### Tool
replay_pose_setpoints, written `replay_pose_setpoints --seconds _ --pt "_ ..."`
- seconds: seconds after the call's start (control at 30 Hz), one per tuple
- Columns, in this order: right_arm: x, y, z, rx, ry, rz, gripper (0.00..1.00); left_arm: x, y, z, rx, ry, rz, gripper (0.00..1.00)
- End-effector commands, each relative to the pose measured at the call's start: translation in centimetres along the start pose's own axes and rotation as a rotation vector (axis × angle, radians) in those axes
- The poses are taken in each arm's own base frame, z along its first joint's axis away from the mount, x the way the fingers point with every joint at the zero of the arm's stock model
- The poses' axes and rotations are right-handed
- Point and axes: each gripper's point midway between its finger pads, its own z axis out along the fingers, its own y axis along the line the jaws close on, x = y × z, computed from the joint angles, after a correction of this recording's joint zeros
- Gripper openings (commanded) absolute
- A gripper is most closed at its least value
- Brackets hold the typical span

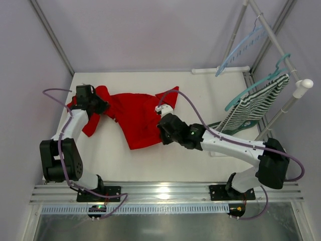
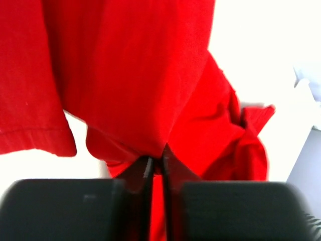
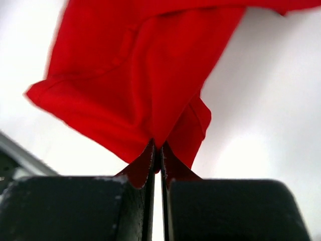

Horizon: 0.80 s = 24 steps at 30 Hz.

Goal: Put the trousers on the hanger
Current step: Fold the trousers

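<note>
The red trousers (image 1: 135,118) are stretched across the white table between my two arms. My left gripper (image 1: 102,106) is shut on the cloth at their left end; in the left wrist view the trousers (image 2: 135,85) bunch into the closed left gripper (image 2: 156,161). My right gripper (image 1: 163,126) is shut on their right part, and the right wrist view shows the trousers (image 3: 140,80) pinched in the right gripper (image 3: 157,148) and hanging above the table. The pale blue hanger (image 1: 239,50) hangs from the rack at the back right, apart from both grippers.
A white rack (image 1: 281,55) stands at the right with a teal hanger (image 1: 261,83) carrying a green-and-white striped garment (image 1: 253,108). White walls and a metal frame post (image 1: 50,35) close in the table at the back and sides.
</note>
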Motion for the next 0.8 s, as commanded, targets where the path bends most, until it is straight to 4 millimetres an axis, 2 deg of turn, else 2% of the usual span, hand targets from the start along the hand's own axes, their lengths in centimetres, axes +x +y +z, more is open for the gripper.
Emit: replay_pose_setpoints --seconds 0.0,0.03,0.07,0.1,0.13,0.17,0.2,0.23,0.27,0.3,0.37,0.4,0.43,0.47,0.5,0.53,0.57,0.6,0.63,0.67,0.7,0.73,0.77 --pt "-5.7 8.1 -0.3 -0.209 -0.096 0.003 0.04 -0.8 -0.8 -0.4 0.005 0.004 0.048 0.12" --pt "-8.7 10.2 -1.2 -0.251 -0.143 0.000 0.04 -0.6 -0.2 -0.5 -0.012 0.002 0.043 0.20" --pt "-9.3 11.3 -0.7 -0.269 -0.139 -0.016 0.04 -0.4 0.4 -0.6 -0.037 -0.002 0.034 0.28" --pt "-9.0 12.2 1.2 -0.263 -0.110 -0.042 0.04 -0.7 0.7 -1.2 -0.051 -0.027 0.032 0.48" --pt "-11.3 13.5 0.8 -0.278 -0.139 -0.040 0.04 -0.9 1.9 -1.5 -0.104 -0.061 0.031 0.57" --pt "-12.0 13.9 1.3 -0.273 -0.141 -0.050 0.07 -0.7 2.6 -2.0 -0.127 -0.066 0.035 0.67" --pt "-12.6 14.3 1.8 -0.274 -0.142 -0.060 0.12 -1.6 2.7 -3.1 -0.140 -0.117 0.044 0.70" --pt "-12.7 15.3 3.0 -0.285 -0.121 -0.095 0.25 -1.7 3.3 -3.6 -0.163 -0.136 0.064 0.71" --pt "-12.8 15.7 3.4 -0.291 -0.108 -0.112 0.31 -2.3 3.5 -4.3 -0.181 -0.169 0.074 0.75" --pt "-12.6 15.8 3.9 -0.288 -0.092 -0.122 0.35 -2.4 3.3 -5.4 -0.177 -0.181 0.089 0.76" --pt "-12.4 14.9 4.3 -0.236 -0.075 -0.139 0.42 -2.0 3.1 -6.1 -0.151 -0.172 0.129 0.77" --pt "-12.3 14.3 4.3 -0.218 -0.078 -0.137 0.43 -1.5 2.8 -6.4 -0.121 -0.151 0.138 0.77" --pt "-11.2 13.3 4.9 -0.189 -0.062 -0.138 0.45 -1.2 2.6 -7.0 -0.106 -0.151 0.149 0.77" --pt "-12.1 12.2 3.8 -0.173 -0.091 -0.107 0.48 -0.3 3.4 -6.9 -0.117 -0.129 0.151 0.78" --pt "-12.1 11.3 3.6 -0.161 -0.099 -0.091 0.49 0.4 3.3 -7.0 -0.097 -0.109 0.152 0.78" --pt "-11.1 9.9 4.0 -0.135 -0.087 -0.080 0.49 0.9 2.8 -7.2 -0.056 -0.107 0.148 0.78" --pt "-12.3 7.9 3.1 -0.082 -0.132 -0.039 0.51 1.7 2.6 -7.2 -0.033 -0.093 0.132 0.78" --pt "-12.4 6.0 3.2 -0.028 -0.144 -0.006 0.56 3.2 3.3 -6.7 -0.030 -0.067 0.126 0.78" --pt "-11.2 3.8 3.7 0.038 -0.124 0.030 0.58 4.3 3.0 -6.6 -0.017 -0.053 0.137 0.78" --pt "-10.9 2.2 3.9 0.081 -0.116 0.072 0.60 5.4 2.3 -6.6 0.008 -0.045 0.154 0.79" --pt "-11.3 -0.9 4.5 0.137 -0.114 0.206 0.60 6.8 3.0 -6.2 -0.001 -0.021 0.142 0.79" --pt "-9.8 -2.9 5.0 0.189 -0.062 0.271 0.60 8.2 2.6 -6.0 0.011 -0.001 0.166 0.79" --pt "-9.0 -4.7 5.4 0.235 -0.035 0.342 0.60 8.8 2.4 -5.9 0.016 0.005 0.168 0.79"
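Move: Both grippers are pinching the red trousers some 10 cm above the table. From the right hand, the near leg's outer corner lies about 13 cm left and 2 cm back; the trousers' middle is roughly 14 cm left and 14 cm ahead, and their far tip about 25 cm ahead, 5 cm right. From the left hand, that same near corner lies about 19 cm back and 10 cm right, while the left leg's end is around 10 cm back and 10 cm left. Both hands let go of the trousers. The right first swings its pinched cloth leftward across the near leg, rising, and opens about 16 cm over; it peaks near 18 cm left, then sweeps back right and forward. The left opens almost at once and draws back about 10 cm, bobbing up, then sinking and slipping right towards the near leg. ##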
